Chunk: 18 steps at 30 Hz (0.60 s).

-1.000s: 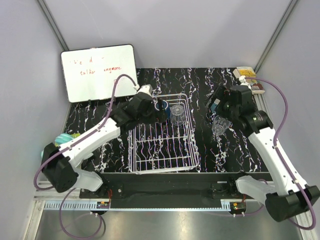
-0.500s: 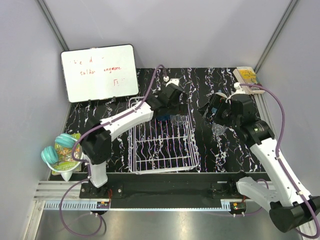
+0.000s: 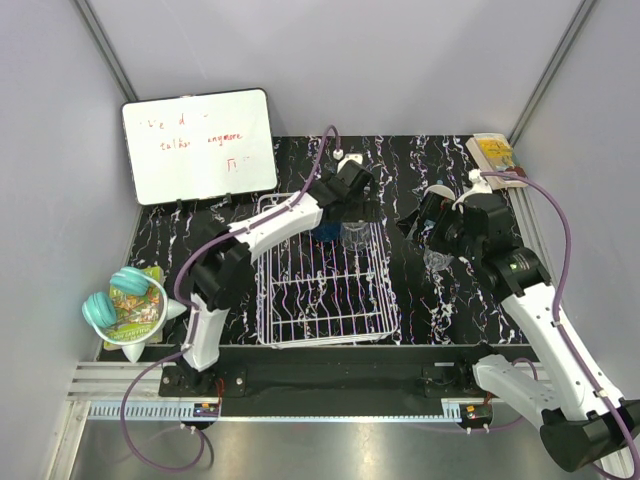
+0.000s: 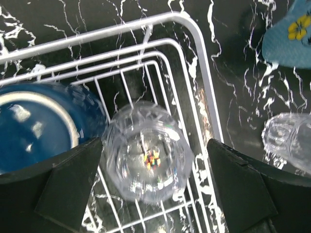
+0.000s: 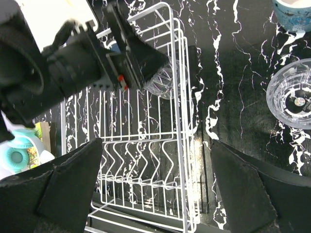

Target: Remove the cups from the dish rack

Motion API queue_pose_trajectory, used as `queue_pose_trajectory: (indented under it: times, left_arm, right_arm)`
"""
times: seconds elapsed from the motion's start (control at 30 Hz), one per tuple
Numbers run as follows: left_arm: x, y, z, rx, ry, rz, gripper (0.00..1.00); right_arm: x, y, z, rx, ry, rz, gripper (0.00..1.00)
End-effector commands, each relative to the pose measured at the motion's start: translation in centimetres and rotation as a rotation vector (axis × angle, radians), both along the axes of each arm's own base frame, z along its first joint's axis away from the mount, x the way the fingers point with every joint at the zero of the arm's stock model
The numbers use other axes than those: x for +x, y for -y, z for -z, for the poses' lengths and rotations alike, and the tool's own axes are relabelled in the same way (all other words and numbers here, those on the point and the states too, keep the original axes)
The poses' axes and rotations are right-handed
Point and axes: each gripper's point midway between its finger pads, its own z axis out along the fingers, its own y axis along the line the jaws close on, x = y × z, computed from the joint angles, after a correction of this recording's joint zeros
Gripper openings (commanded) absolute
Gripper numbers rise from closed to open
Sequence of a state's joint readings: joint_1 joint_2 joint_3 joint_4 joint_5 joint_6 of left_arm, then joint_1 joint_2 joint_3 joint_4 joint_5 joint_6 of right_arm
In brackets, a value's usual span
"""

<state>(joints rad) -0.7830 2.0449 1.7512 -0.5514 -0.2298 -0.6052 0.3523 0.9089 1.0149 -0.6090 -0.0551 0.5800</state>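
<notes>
The white wire dish rack [image 3: 325, 300] lies mid-table. At its far end stand a dark navy mug [image 3: 325, 228] and a clear glass [image 3: 356, 236]. My left gripper [image 3: 352, 203] hangs over them, open. In the left wrist view the clear glass [image 4: 146, 153] sits between the spread fingers [image 4: 68, 189], untouched, with the navy mug [image 4: 36, 126] to its left inside the rack [image 4: 206, 92]. Another clear glass [image 3: 440, 258] stands on the table right of the rack, below my open right gripper [image 3: 428, 226]. The right wrist view shows this glass [image 5: 294, 94] and a light blue mug [image 5: 294, 12].
A whiteboard [image 3: 198, 145] leans at the back left. A bowl [image 3: 150, 322] holding turquoise round things sits at the left edge. A yellow and brown item [image 3: 497, 157] lies at the back right corner. My left arm [image 5: 82, 63] spans the rack's far end.
My left arm has swung from over the navy mug to the rack's far right corner, over the clear glass. The right gripper has shifted slightly and stays open.
</notes>
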Motion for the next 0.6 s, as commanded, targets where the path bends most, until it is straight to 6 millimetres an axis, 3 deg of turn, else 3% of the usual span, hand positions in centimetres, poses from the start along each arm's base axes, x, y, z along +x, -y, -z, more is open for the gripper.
queue_pose_trajectory:
  times: [0.0, 0.17, 0.27, 0.37, 0.4, 0.5, 0.57]
  left_arm:
    - [1.8, 0.3, 0.4, -0.02, 0.001, -0.016, 0.99]
    - [1.8, 0.4, 1.8, -0.009, -0.029, 0.003, 0.93]
    - [1.7, 0.0, 2.2, 0.007, -0.029, 0.005, 0.77]
    - [1.5, -0.3, 2.2, 0.018, -0.026, 0.004, 0.51]
    - [1.3, -0.4, 2.2, 0.022, -0.027, 0.004, 0.27]
    - [1.3, -0.7, 1.6, 0.022, -0.016, 0.006, 0.0]
    - [1.1, -0.8, 0.9, 0.015, -0.005, 0.011, 0.0]
  right_arm:
    - [-0.1, -0.6, -0.7, 0.017, 0.043, -0.032, 1.0]
    - [-0.1, -0.5, -0.5, 0.02, 0.04, -0.025, 1.0]
    - [-0.1, -0.5, -0.3, 0.02, 0.033, -0.024, 1.0]
    - [-0.1, -0.5, -0.2, 0.024, 0.031, -0.023, 1.0]
    - [-0.1, -0.5, -0.1, 0.025, 0.029, -0.022, 1.0]
    - [-0.2, -0.6, 0.0, 0.031, 0.029, -0.02, 1.0]
    - [-0.2, -0.6, 0.2, 0.032, 0.026, -0.018, 1.0]
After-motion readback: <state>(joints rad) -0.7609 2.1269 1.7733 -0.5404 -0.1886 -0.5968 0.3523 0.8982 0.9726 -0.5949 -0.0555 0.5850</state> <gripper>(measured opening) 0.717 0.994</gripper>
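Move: The clear glass in the dish rack lies almost straight below the left hand, its middle about 5 cm down. The blue mug sits some 8 cm to the left of that glass and 2 cm farther out; the other glass, on the counter, is about 19 cm right of the left hand, 4 cm back and 9 cm down. From the right hand the rack glass is roughly 11 cm ahead, 12 cm left and 17 cm below. The left hand sinks about 3 cm over the clear glass and closes its fingers partway, pinching its sides. ##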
